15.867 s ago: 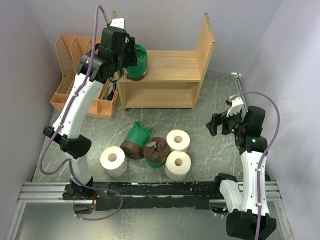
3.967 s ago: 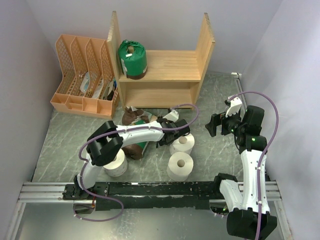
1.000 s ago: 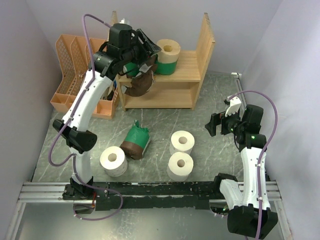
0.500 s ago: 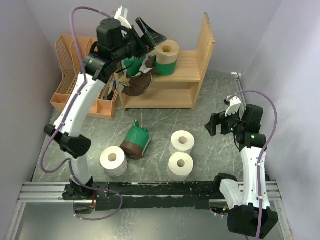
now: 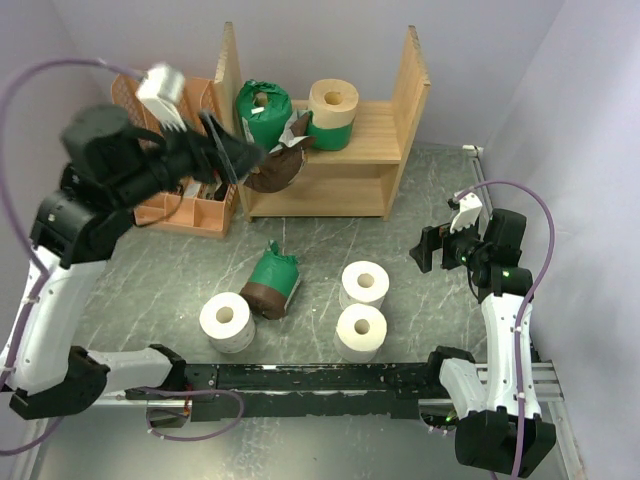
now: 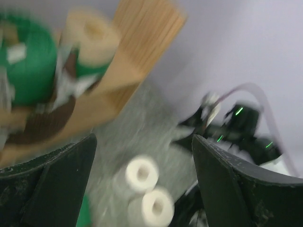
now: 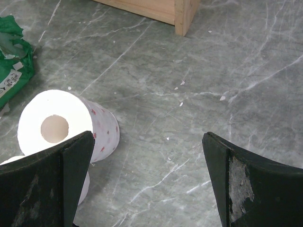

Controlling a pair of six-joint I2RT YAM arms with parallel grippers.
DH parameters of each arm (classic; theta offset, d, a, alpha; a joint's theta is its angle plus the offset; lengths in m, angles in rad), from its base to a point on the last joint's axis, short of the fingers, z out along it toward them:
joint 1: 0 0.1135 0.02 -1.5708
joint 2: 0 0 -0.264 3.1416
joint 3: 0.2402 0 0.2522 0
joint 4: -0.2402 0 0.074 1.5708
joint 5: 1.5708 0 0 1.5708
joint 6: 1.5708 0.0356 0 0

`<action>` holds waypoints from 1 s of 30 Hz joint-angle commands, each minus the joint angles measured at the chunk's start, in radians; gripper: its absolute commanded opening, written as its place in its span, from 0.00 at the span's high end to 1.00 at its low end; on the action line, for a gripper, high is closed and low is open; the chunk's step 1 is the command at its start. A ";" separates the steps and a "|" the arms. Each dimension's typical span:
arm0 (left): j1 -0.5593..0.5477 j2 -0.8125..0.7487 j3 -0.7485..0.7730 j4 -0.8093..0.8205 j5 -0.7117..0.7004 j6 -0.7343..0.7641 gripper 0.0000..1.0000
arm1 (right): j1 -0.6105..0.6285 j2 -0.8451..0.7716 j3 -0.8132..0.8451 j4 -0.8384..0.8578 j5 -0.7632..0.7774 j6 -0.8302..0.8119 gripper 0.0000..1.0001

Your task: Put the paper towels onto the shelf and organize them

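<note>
The wooden shelf point(image 5: 365, 135) stands at the back. On its top board sit a green-wrapped roll point(image 5: 263, 112) and a cream roll in green wrap point(image 5: 333, 105), with brown plastic point(image 5: 278, 168) hanging over the board's front edge. Both show blurred in the left wrist view, the green roll point(image 6: 28, 71) and the cream roll point(image 6: 92, 35). On the floor lie a green and brown wrapped roll point(image 5: 270, 280) and three white rolls point(image 5: 226, 320) point(image 5: 363, 285) point(image 5: 360, 330). My left gripper point(image 5: 232, 150) point(image 6: 144, 139) is open, empty and raised left of the shelf. My right gripper point(image 5: 440, 250) point(image 7: 147, 137) is open and empty above the floor, right of a white roll point(image 7: 66, 125).
An orange lattice file rack point(image 5: 185, 205) stands left of the shelf, partly hidden by my left arm. Purple walls close in both sides. A metal rail point(image 5: 330, 380) runs along the near edge. The shelf's foot point(image 7: 182, 14) shows in the right wrist view.
My left arm has pulled back from the shelf, left and up toward the camera, with its jaws open and empty. The cream roll stays on the top board. The right arm has not moved.
</note>
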 commanded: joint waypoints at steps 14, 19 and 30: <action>-0.073 -0.157 -0.679 -0.339 -0.139 0.247 0.04 | 0.019 0.013 0.003 0.003 -0.023 -0.006 0.00; -0.095 0.003 -0.601 -0.335 -0.331 0.129 0.04 | 0.019 -0.007 0.005 -0.008 -0.058 -0.029 0.00; -0.160 0.337 -0.428 -0.288 -0.167 0.392 0.03 | 0.021 -0.053 0.002 -0.019 -0.087 -0.054 0.00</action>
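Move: Almost straight beneath the high left hand lies the green-and-brown wrapped paper towel, some 48 cm down, about 2 cm back and 3 cm to the left. Near it on the table, a bare white roll sits about 9 cm to its left and 10 cm nearer the base. Two more stand 18 or so cm to its right, the far white roll roughly level with it and the near one about 11 cm back. From the right hand it lies level ahead, about 31 cm left and 14 cm lower. Dropping fast from beside the shelf, the left hand sinks about 35 cm towards the green-and-brown paper towel, first swinging some 6 cm back and 4 cm left, then easing forward again by about 7 cm and to the right as it keeps lowering. Its fingers tip from level to steeply down and stay wide open, stopping above the towel without touching. ##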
